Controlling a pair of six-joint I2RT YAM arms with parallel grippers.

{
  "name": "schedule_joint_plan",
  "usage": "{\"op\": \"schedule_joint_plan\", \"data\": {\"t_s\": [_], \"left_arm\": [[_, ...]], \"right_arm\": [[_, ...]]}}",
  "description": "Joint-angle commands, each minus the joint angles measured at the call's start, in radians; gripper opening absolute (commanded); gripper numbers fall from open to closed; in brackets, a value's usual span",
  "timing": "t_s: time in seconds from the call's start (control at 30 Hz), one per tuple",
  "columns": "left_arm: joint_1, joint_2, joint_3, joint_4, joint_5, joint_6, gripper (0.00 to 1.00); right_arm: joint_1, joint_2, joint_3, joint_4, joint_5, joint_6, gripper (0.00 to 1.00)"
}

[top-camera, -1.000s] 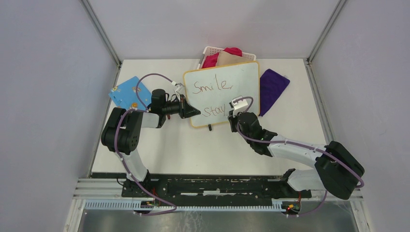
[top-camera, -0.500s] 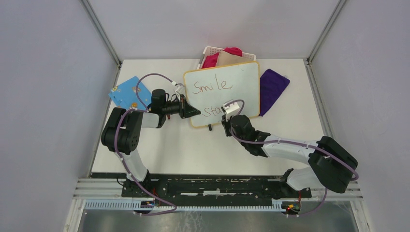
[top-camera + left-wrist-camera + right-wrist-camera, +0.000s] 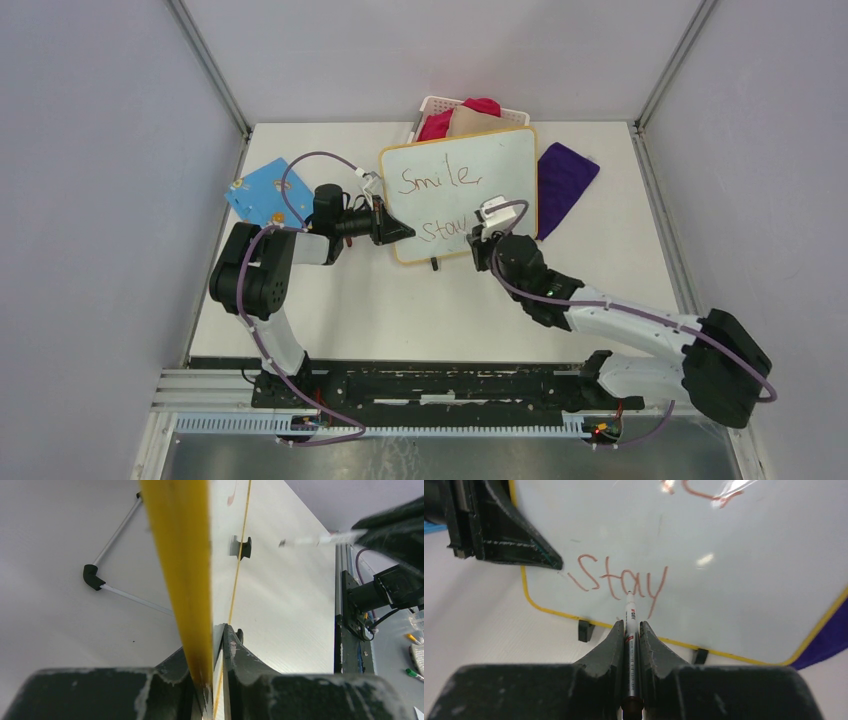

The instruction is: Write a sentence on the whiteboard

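Observation:
The whiteboard (image 3: pixel 505 165) with its yellow rim stands tilted up at the table's back middle. The sentence in red reads "Smile," (image 3: pixel 440 178) above "stay" (image 3: pixel 443 229). My left gripper (image 3: pixel 405 233) is shut on the board's lower left edge; the left wrist view shows the yellow rim (image 3: pixel 185 555) pinched in that gripper (image 3: pixel 215 630). My right gripper (image 3: pixel 629 625) is shut on a white marker (image 3: pixel 629 611). The marker's tip points at the board between the "a" and "y" of "stay" (image 3: pixel 619 582). From above, the right gripper (image 3: pixel 480 243) sits at the board's lower edge.
Behind the board is a white basket (image 3: pixel 432 104) with red and tan cloths. A purple cloth (image 3: pixel 563 180) lies right of the board and a blue board (image 3: pixel 262 190) lies at the left. Small black feet (image 3: pixel 585 630) hold up the board's lower rim.
The right gripper with the marker swung left along "stay" half a second ago and has come back right. The left arm and the board have not moved.

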Motion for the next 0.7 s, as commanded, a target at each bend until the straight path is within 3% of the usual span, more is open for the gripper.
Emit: {"op": "schedule_joint_plan", "data": {"t_s": [0.0, 0.27, 0.67], "left_arm": [[-0.04, 0.048, -0.017, -0.174, -0.133, 0.097, 0.02], [-0.04, 0.049, -0.016, -0.174, -0.136, 0.096, 0.02], [-0.04, 0.05, -0.014, -0.174, -0.152, 0.096, 0.02]], "right_arm": [[-0.066, -0.148, -0.061, 0.019, 0.098, -0.043, 0.0], [-0.214, -0.2, -0.124, 0.08, -0.017, 0.03, 0.0], [-0.208, -0.18, -0.156, 0.24, 0.0, 0.044, 0.0]]}}
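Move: The right gripper still holds the marker, its tip off the board. The blank patch of whiteboard right of "Stay" lies about 10 cm ahead of this hand, 6 cm right and 2 cm lower. "Stay" is 8 cm ahead, 8 cm left, 5 cm lower; the upper word 14 cm ahead, 9 cm left, 4 cm higher. The purple cloth is 15 cm ahead, 27 cm right, low on the table. From the left gripper the patch lies 22 cm right, 6 cm ahead, 4 cm higher. Sweep the right gripper quickly about 8 cm to the right with the marker clear of the board, away from "Stay" to in front of the blank patch beside it, easing slightly forward. Arc up some 3 cm first, then sink about halfway back, turning the hand roughly 15 degrees clockwise. Keep the marker pinched, and keep the left gripper still on the board's left edge. ##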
